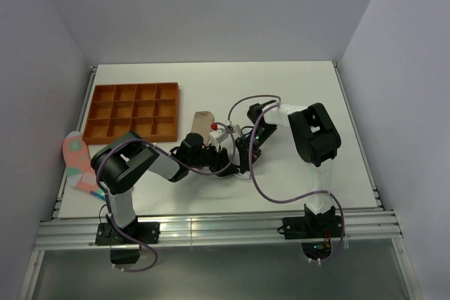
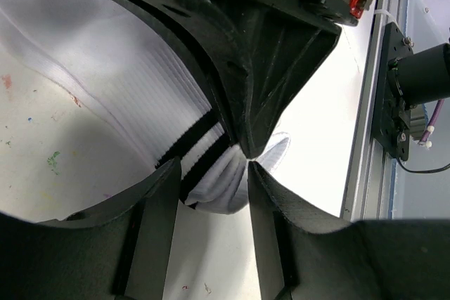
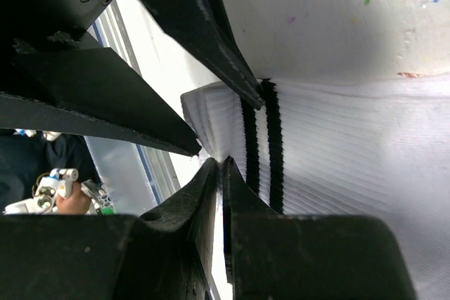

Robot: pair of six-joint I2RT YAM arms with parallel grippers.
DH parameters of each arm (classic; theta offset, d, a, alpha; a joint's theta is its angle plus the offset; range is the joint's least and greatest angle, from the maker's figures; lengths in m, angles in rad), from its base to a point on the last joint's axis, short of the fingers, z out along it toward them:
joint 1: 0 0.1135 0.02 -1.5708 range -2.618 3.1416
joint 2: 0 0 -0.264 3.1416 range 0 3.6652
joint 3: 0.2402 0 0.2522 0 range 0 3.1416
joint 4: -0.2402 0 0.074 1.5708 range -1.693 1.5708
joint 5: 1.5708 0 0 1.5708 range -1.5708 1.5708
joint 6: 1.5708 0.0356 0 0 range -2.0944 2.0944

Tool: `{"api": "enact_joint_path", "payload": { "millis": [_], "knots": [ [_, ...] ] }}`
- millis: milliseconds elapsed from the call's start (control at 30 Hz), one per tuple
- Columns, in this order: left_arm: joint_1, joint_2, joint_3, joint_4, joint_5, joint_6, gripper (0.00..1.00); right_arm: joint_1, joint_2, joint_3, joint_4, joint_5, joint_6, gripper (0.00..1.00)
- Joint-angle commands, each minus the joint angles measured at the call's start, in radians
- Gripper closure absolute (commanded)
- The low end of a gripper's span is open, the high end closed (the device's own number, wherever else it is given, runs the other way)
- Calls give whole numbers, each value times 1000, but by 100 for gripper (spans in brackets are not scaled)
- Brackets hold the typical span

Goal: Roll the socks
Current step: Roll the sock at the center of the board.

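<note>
The white sock (image 2: 126,82) with two black cuff stripes lies on the table with its cuff end held up. My right gripper (image 3: 220,161) is shut on the edge of its cuff (image 3: 232,121). My left gripper (image 2: 212,170) faces it with jaws open; the bunched cuff end sits between its fingers (image 2: 158,230), touching one and apart from the other. In the top view both grippers meet at mid-table (image 1: 228,156) and hide the white sock. The beige sock (image 1: 203,121) lies just behind them. A red sock with pale spots (image 1: 79,161) lies at the table's left edge.
An orange compartment tray (image 1: 132,112) stands at the back left. The aluminium rail (image 2: 365,103) runs along the near table edge close to the grippers. Both arms' cables (image 1: 256,173) loop over the middle of the table.
</note>
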Motion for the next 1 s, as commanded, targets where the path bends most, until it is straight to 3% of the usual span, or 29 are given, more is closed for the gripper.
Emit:
{"api": "enact_joint_path", "payload": {
  "millis": [0,233,600,733,900,967],
  "knots": [
    [-5,5,24,6,31,33,52,-14,-4,25,11,-5,10,100],
    [-8,-8,49,-42,13,27,58,-16,-12,6,35,11,24,100],
    [-45,-15,118,-200,-88,-10,86,-16,-44,-28,101,50,64,100],
    [-54,-19,164,-307,-166,-73,100,-19,-113,-80,184,113,105,91],
    [-84,-25,238,-482,-220,-108,100,-39,-238,-150,275,144,147,66],
    [-87,-22,277,-565,-249,-141,100,-57,-283,-167,305,156,173,64]
  ]
}}
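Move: The white sock's striped cuff sits between my left hand's open fingers, its middle only about 1 cm to the right and 1 cm below; my right fingers still pinch its edge, so it is right at that hand's tips. From my left hand the white sock's body lies some 5 cm farther out and 7 cm right, and the brown sock roughly 10 cm ahead and 12 cm left, both about 2 cm lower. I hand the cuff over: my left fingers close from half open and pinch it beside the black stripes, then that hand eases about 2.5 cm to the right, its fingertips tipping down and turning some 15 degrees. My right hand keeps its pinch while creeping forward and about 1 cm down, then opens partway, rising again as it shifts another 1 cm or so forward and right. ##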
